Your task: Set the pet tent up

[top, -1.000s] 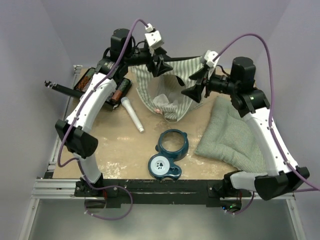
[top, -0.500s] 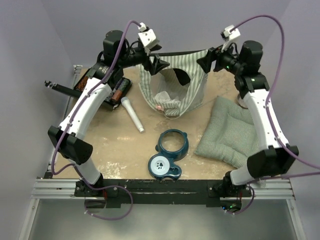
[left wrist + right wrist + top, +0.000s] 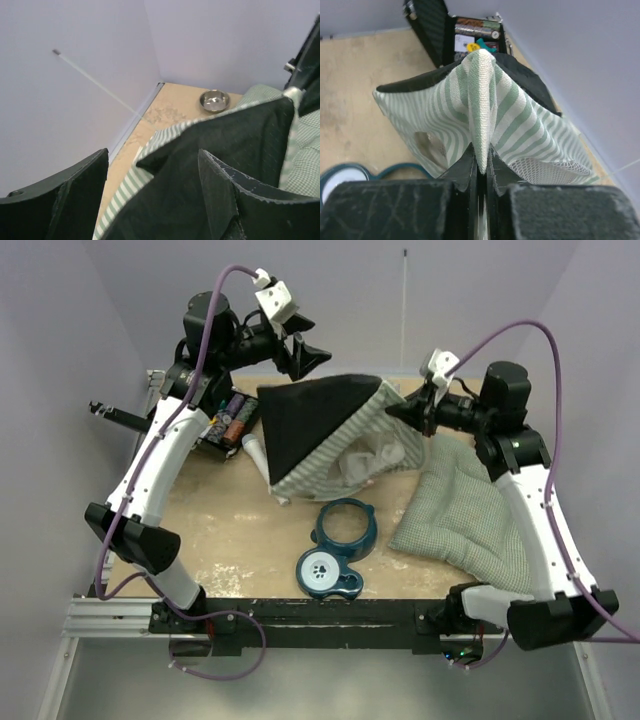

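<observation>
The pet tent [image 3: 330,435] lies mid-table, its black floor panel turned up toward the left and its green-and-white striped fabric [image 3: 485,107] below and to the right. My right gripper [image 3: 400,412] is shut on a folded striped corner of the tent [image 3: 481,165] at its right end. Above the tent's back left corner my left gripper [image 3: 305,355] stands open, with the black panel [image 3: 200,165] showing beneath its fingers and nothing held. A thin white pole [image 3: 404,300] sticks up against the back wall [image 3: 95,82].
A teal double bowl stand [image 3: 335,545] sits near the front, and a green checked cushion [image 3: 465,510] lies at the right. At the back left are a black case with batteries [image 3: 225,420] and a white cylinder [image 3: 253,448]. A metal bowl [image 3: 214,100] stands at the far side.
The tent was between both open grippers; now it has turned black floor up and dropped lower. My right gripper shut on its corner. The left gripper has risen clear.
</observation>
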Action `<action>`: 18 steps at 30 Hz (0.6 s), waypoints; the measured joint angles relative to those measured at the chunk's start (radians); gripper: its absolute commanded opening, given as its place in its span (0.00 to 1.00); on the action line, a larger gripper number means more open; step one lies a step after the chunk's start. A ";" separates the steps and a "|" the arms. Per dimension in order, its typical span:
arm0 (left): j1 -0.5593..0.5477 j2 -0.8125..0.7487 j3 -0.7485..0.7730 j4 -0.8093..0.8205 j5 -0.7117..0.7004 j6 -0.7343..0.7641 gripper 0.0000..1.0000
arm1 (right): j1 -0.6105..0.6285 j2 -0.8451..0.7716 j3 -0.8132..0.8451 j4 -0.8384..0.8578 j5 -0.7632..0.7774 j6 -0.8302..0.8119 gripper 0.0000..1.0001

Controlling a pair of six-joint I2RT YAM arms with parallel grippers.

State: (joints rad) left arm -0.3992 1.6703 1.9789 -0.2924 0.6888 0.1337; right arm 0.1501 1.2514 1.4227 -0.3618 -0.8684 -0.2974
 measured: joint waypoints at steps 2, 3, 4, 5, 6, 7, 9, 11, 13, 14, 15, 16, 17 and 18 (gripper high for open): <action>0.000 0.000 -0.003 -0.005 0.027 -0.023 0.70 | 0.021 -0.065 -0.048 -0.061 -0.021 -0.116 0.02; -0.001 0.000 -0.010 -0.010 0.044 -0.026 0.70 | 0.029 -0.084 -0.069 -0.088 -0.026 -0.156 0.03; -0.004 -0.003 -0.022 -0.014 0.060 -0.026 0.69 | 0.039 -0.103 -0.097 -0.108 -0.026 -0.194 0.03; -0.009 -0.010 -0.052 -0.018 0.075 -0.021 0.69 | 0.049 -0.123 -0.132 -0.132 -0.024 -0.231 0.03; -0.015 -0.021 -0.095 -0.026 0.090 -0.017 0.68 | 0.059 -0.140 -0.166 -0.157 -0.022 -0.264 0.04; -0.023 -0.032 -0.148 -0.039 0.108 -0.009 0.68 | 0.070 -0.157 -0.199 -0.176 -0.018 -0.294 0.07; -0.043 -0.046 -0.249 -0.068 0.149 0.014 0.65 | 0.092 -0.188 -0.238 -0.205 -0.008 -0.342 0.10; -0.069 -0.049 -0.348 -0.117 0.186 0.056 0.62 | 0.116 -0.230 -0.258 -0.245 0.004 -0.406 0.19; -0.099 -0.050 -0.415 -0.179 0.205 0.118 0.59 | 0.130 -0.260 -0.259 -0.279 0.013 -0.449 0.37; -0.113 -0.051 -0.433 -0.206 0.210 0.143 0.56 | 0.133 -0.274 -0.258 -0.299 0.015 -0.468 0.48; -0.132 -0.053 -0.449 -0.236 0.214 0.179 0.55 | 0.133 -0.282 -0.257 -0.321 0.017 -0.484 0.57; -0.150 -0.058 -0.460 -0.268 0.216 0.214 0.54 | 0.132 -0.285 -0.252 -0.348 0.019 -0.496 0.65; -0.166 -0.066 -0.470 -0.295 0.217 0.251 0.54 | 0.132 -0.283 -0.243 -0.373 0.019 -0.502 0.70; -0.181 -0.077 -0.479 -0.318 0.216 0.283 0.53 | 0.132 -0.274 -0.222 -0.410 0.026 -0.511 0.73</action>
State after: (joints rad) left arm -0.5804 1.5929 1.5002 -0.6106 0.9051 0.4171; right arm 0.2825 0.9779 1.2011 -0.7715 -0.8421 -0.8082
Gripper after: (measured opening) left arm 0.547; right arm 0.621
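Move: The tent's black panel has its middle about 18 cm below the empty left hand, some 7 cm back and 3 cm to its right. The microphone lies about 8 cm left of that hand and 5 cm back, far below on the table. The right hand already pinches the tent's striped edge, the black panel's middle about 17 cm to its left, 2 cm back and 10 cm lower; the grey cushion is roughly 18 cm right and 10 cm back, the teal feeder 10 cm left and 12 cm back, both on the table. Down and back, quickly, the left hand swoops some 25 cm onto the area of the tent's black panel, fingers tipping downwards and swinging further right while they half close on nothing visible; whether they touch the cloth can't be seen. The right hand draws the pinched striped edge about 11 cm back and 8 cm down, rolling its left side lower, then spreads its fingers and lets go. ##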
